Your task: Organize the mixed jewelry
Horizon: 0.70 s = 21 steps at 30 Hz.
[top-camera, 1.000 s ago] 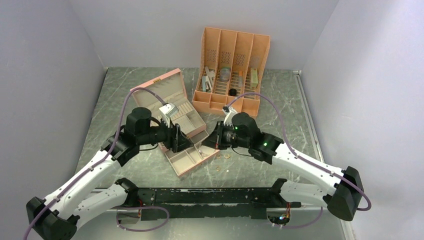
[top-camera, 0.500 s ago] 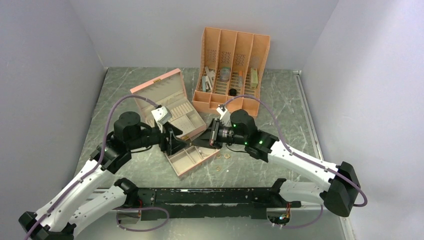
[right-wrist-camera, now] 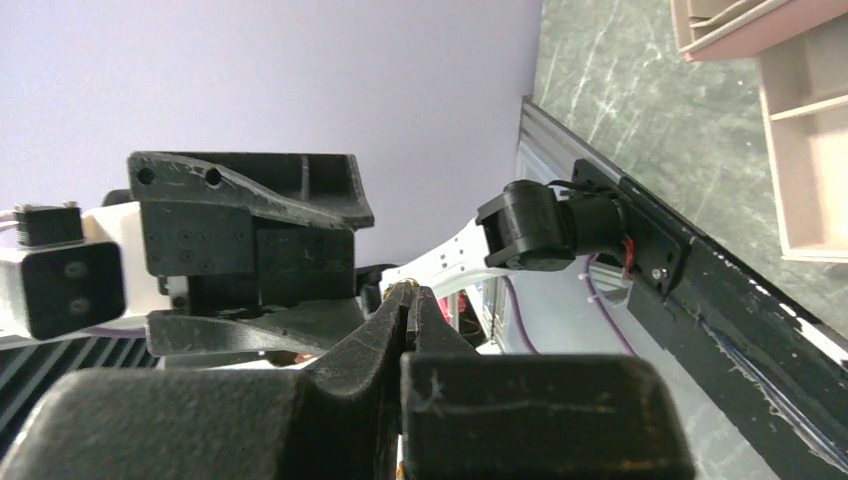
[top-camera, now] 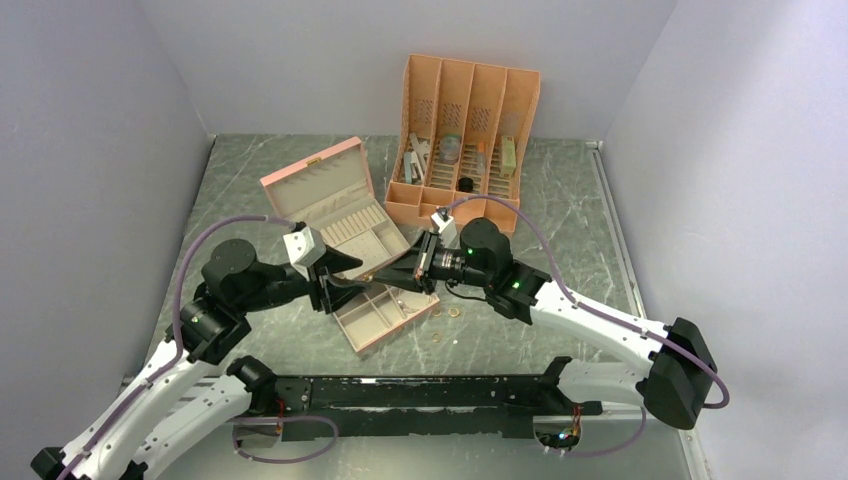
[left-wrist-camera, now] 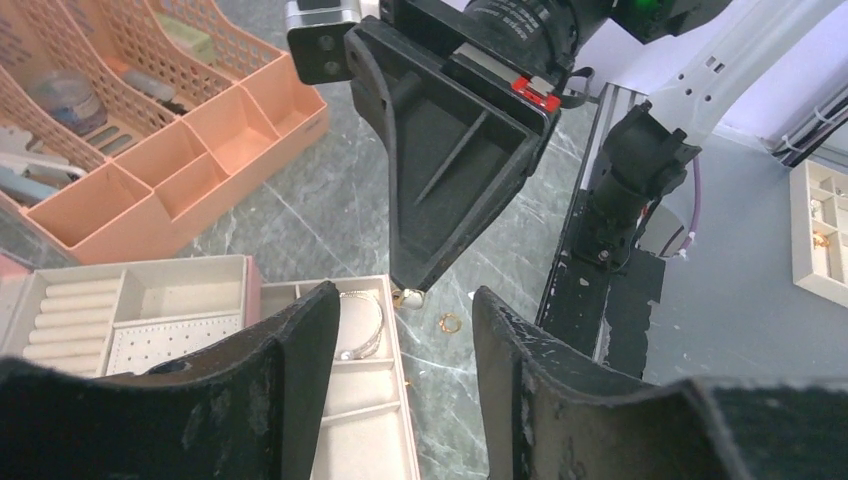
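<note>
My right gripper [top-camera: 388, 284] is shut on a tiny gold jewelry piece [left-wrist-camera: 405, 296] and hangs over the back edge of the pink box's pulled-out tray [top-camera: 372, 322]. In the right wrist view its fingertips [right-wrist-camera: 405, 290] are pressed together with a gold speck [right-wrist-camera: 401, 286] at the tip. My left gripper [top-camera: 350, 283] faces it from the left, open and with nothing in it [left-wrist-camera: 404, 305]. A gold ring [left-wrist-camera: 449, 322] lies on the table beside the tray. More gold pieces [top-camera: 455, 313] lie to the tray's right. A thin bracelet [left-wrist-camera: 366, 325] rests in the tray.
The open pink jewelry box [top-camera: 330, 195] stands behind the tray. An orange slotted organizer [top-camera: 465, 100] with grey and black oddments stands at the back. The black base rail [top-camera: 420, 390] runs along the near edge. Walls close in left and right.
My left arm has risen, and its jaws have narrowed a little. My right gripper has moved left, to above the tray's back edge, staying shut.
</note>
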Tool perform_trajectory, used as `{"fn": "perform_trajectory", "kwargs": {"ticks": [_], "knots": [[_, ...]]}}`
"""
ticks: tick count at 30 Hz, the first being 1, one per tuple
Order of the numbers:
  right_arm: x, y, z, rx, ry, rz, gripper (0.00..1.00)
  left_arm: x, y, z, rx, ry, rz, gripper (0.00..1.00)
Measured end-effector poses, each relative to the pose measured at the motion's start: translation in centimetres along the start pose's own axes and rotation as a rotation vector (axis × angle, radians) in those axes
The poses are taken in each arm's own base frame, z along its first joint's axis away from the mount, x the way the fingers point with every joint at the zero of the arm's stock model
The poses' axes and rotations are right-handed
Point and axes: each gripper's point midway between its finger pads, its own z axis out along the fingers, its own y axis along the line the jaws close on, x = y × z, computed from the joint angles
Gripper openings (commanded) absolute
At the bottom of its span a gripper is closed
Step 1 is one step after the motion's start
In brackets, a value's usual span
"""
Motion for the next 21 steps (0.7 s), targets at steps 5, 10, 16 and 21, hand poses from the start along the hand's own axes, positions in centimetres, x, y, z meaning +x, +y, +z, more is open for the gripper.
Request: {"fn": "perform_trajectory", "kwargs": {"ticks": [5, 10, 16, 21], "knots": [[0.0, 1.0, 0.0, -0.037, -0.001, 0.024, 0.0, 0.2, -0.6, 0.1, 0.04, -0.018, 0.025, 0.48], [0.4, 1.5, 0.1, -0.055, 0.009, 0.03, 0.0, 0.6, -0.8, 0.3, 0.062, -0.021, 0.031, 0.45], [0.5, 1.9, 0.1, -0.069, 0.01, 0.032, 0.0, 0.3, -1.1, 0.2, 0.078, -0.045, 0.048, 0.4], [0.7, 2.1, 0.1, -0.074, 0.013, 0.031, 0.0, 0.0, -1.3, 0.1, 0.083, -0.06, 0.061, 0.25]]}}
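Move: Just off the left hand's open fingertips, some 2 cm to the right, 2 cm lower and 1 cm back, is the small jewelry piece pinched by the right hand. For that right hand, the left fingers lie about 2 cm left, 2 cm up and 1 cm ahead. From the left hand, the drawer is about 24 cm below and 2 cm right, the upper tray 12 cm ahead, 4 left and 22 below. Raising the held jewelry piece about 2 cm with a slight drift left, the right hand brings it up into the gap between the left fingers, keeping its own fingers shut. The left hand eases back about 1 cm, turns some 5 degrees clockwise and narrows its fingers from over half open to a third, one on each side of the piece. ##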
